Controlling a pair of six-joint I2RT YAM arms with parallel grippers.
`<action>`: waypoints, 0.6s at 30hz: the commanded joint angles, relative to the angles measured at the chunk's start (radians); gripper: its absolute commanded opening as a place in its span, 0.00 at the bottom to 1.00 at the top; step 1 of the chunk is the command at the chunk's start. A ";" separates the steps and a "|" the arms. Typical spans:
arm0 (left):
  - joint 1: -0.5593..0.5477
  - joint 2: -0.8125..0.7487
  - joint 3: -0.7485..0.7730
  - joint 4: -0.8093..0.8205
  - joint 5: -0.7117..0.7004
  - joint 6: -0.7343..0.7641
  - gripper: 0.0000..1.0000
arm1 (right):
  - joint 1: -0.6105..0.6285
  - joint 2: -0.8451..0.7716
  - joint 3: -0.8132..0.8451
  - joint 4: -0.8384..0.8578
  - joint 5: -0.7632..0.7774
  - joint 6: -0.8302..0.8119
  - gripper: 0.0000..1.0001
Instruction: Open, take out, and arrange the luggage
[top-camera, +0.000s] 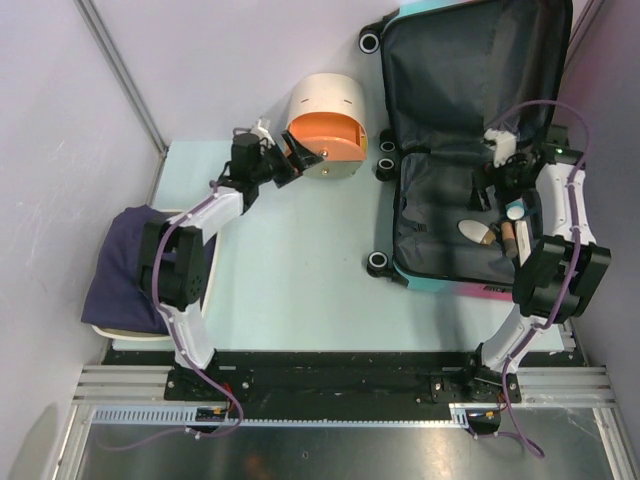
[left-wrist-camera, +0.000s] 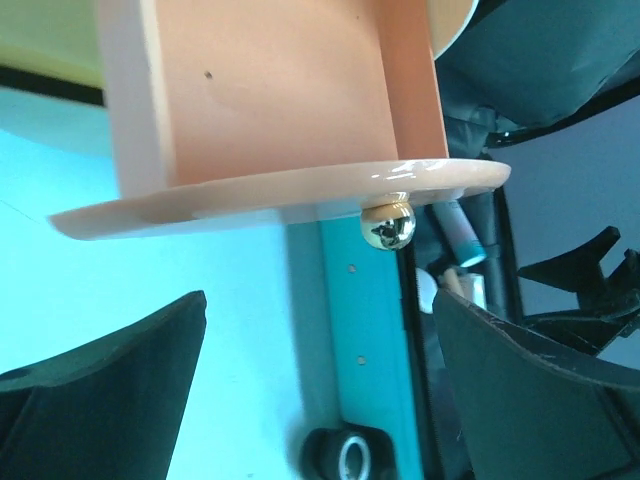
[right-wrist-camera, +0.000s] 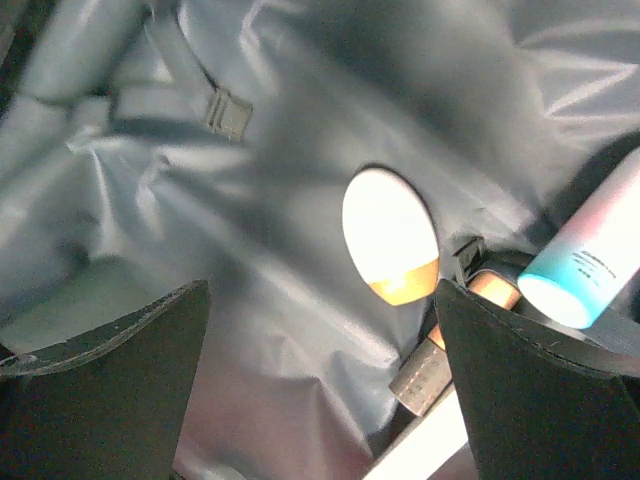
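Observation:
The luggage lies open at the right of the table, with its lid raised at the back and dark grey lining showing. Inside lie a white and orange oval object, a white tube with a teal end and a copper tube. My right gripper hangs open and empty over the lining, near the oval and the tubes. My left gripper is open at the orange drawer of the cream box, just below its gold knob.
The cream cylindrical box stands at the back centre, left of the luggage's black wheels. A dark blue cloth lies on a white tray at the left edge. The luggage's teal edge and a wheel show beneath the drawer.

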 joint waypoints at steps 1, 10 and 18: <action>0.036 -0.130 -0.008 -0.070 0.055 0.303 1.00 | 0.084 0.046 -0.032 -0.126 0.179 -0.253 1.00; 0.038 -0.198 0.006 -0.150 0.150 0.533 1.00 | 0.103 0.186 -0.084 0.026 0.297 -0.320 1.00; 0.024 -0.241 0.008 -0.150 0.122 0.660 1.00 | 0.080 0.316 -0.067 0.100 0.342 -0.352 1.00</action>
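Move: Inside the open suitcase, the white-and-tan oval lies about 17 cm below the open right hand, some 3 cm back and 1 cm to its right. The brown tube lies about 8 cm to the right of the oval and 1 cm nearer the base; the blue-capped bottle is some 9 cm right and 7 cm beyond the oval. From the left hand, the open drawer's knob is 5 cm right, 1 cm ahead and 1 cm up, the oval about 45 cm right, 11 cm back, 18 cm below. Dropping about 15 cm towards the white-and-tan oval, the right hand strays slightly left, then comes back right, its wide-open fingers tipping to point more steeply down. The left hand, already open, draws away from the drawer knob, back, up and left by some 5 cm, and rolls about 30 degrees clockwise as seen from behind it. ##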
